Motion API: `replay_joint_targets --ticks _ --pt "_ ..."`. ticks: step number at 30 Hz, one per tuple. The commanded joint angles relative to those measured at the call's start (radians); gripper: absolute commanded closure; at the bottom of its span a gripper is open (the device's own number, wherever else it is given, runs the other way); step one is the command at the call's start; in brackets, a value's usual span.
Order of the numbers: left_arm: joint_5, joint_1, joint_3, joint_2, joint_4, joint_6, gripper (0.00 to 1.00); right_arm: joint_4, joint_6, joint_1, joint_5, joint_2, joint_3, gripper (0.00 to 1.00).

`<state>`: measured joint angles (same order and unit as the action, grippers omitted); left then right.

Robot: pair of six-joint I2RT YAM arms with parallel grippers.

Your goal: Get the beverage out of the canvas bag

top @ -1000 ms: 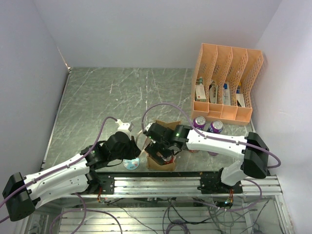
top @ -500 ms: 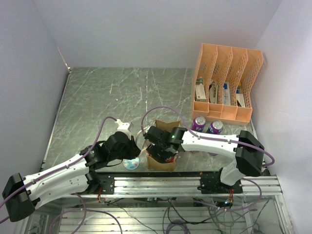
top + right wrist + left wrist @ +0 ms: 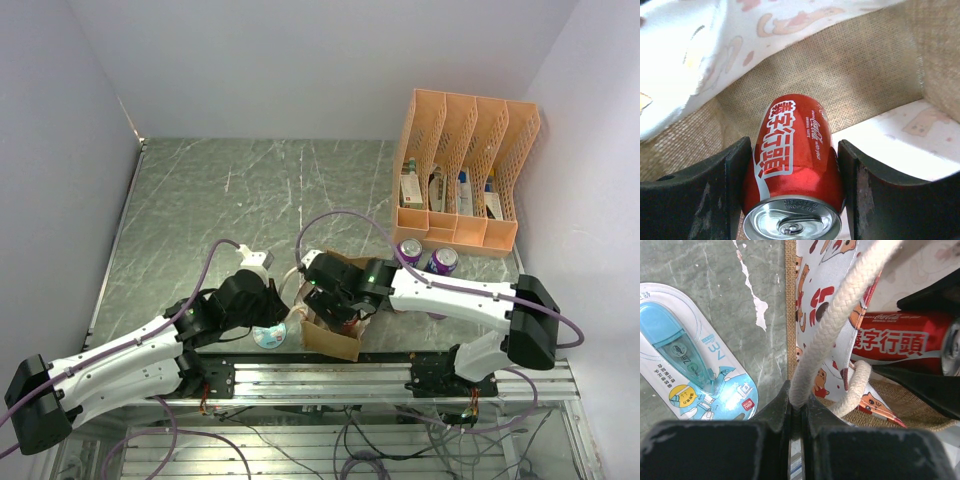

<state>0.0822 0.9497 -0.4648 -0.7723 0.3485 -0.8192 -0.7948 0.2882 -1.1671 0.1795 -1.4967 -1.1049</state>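
The canvas bag [image 3: 335, 342] stands at the table's near edge between the two arms, its mouth open upward. My left gripper [image 3: 799, 400] is shut on one cream rope handle [image 3: 840, 310] and holds it out to the left of the bag. The beverage is a red Coca-Cola can [image 3: 790, 135] lying inside on the bag's burlap wall [image 3: 850, 65]. My right gripper [image 3: 794, 150] reaches down into the bag, and its two fingers press the can's sides. The can [image 3: 900, 342] also shows in the left wrist view, right of the cat-print lining [image 3: 822, 270].
A blue correction-tape pack [image 3: 268, 337] lies on the table just left of the bag. Two purple cans [image 3: 408, 250] [image 3: 443, 260] stand right of the bag. An orange file organizer [image 3: 465, 170] with small items fills the back right corner. Walls close in on both sides.
The right gripper's jaws have narrowed onto the can inside the bag. The bag has tilted slightly toward the near edge. The left gripper has kept its hold on the handle.
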Motion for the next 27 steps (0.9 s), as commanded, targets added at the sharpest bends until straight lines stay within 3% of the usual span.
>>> replay_joint_targets --ticks 1,17,27 --pt "-0.014 -0.001 -0.012 0.003 -0.001 0.009 0.93 0.068 -0.005 -0.004 0.05 0.069 -0.051 0.93" --pt "0.014 -0.003 -0.029 -0.012 -0.018 0.009 0.93 0.277 0.031 0.024 0.108 0.036 -0.122 1.0" --pt "0.06 -0.003 -0.039 -0.019 -0.028 0.0 0.93 0.462 -0.056 0.024 0.129 0.242 -0.167 1.0"
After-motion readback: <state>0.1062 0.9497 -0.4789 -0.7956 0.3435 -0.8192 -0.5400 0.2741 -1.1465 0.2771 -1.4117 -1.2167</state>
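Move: The right hand already grips the red can inside the canvas bag, whose mouth is centred roughly 4 cm ahead and 3 cm above. The loop of the left handle is about 14 cm to this hand's left and 2 cm ahead. Outside the bag, another red can stands around 15 cm right and 5 cm ahead, and a purple can 18 cm right and 18 cm ahead. From the left hand, the gripped can lies some 14 cm right and 2 cm back. Still gripping the red can, the right hand draws it up out of the bag by about 10 cm, easing forward and left as well, towards the left hand; most of the rise comes at the start and the end. Its wrist tilts some 25 degrees, swinging the fingers outward and left. The left fingers keep pinching the rope handle. ##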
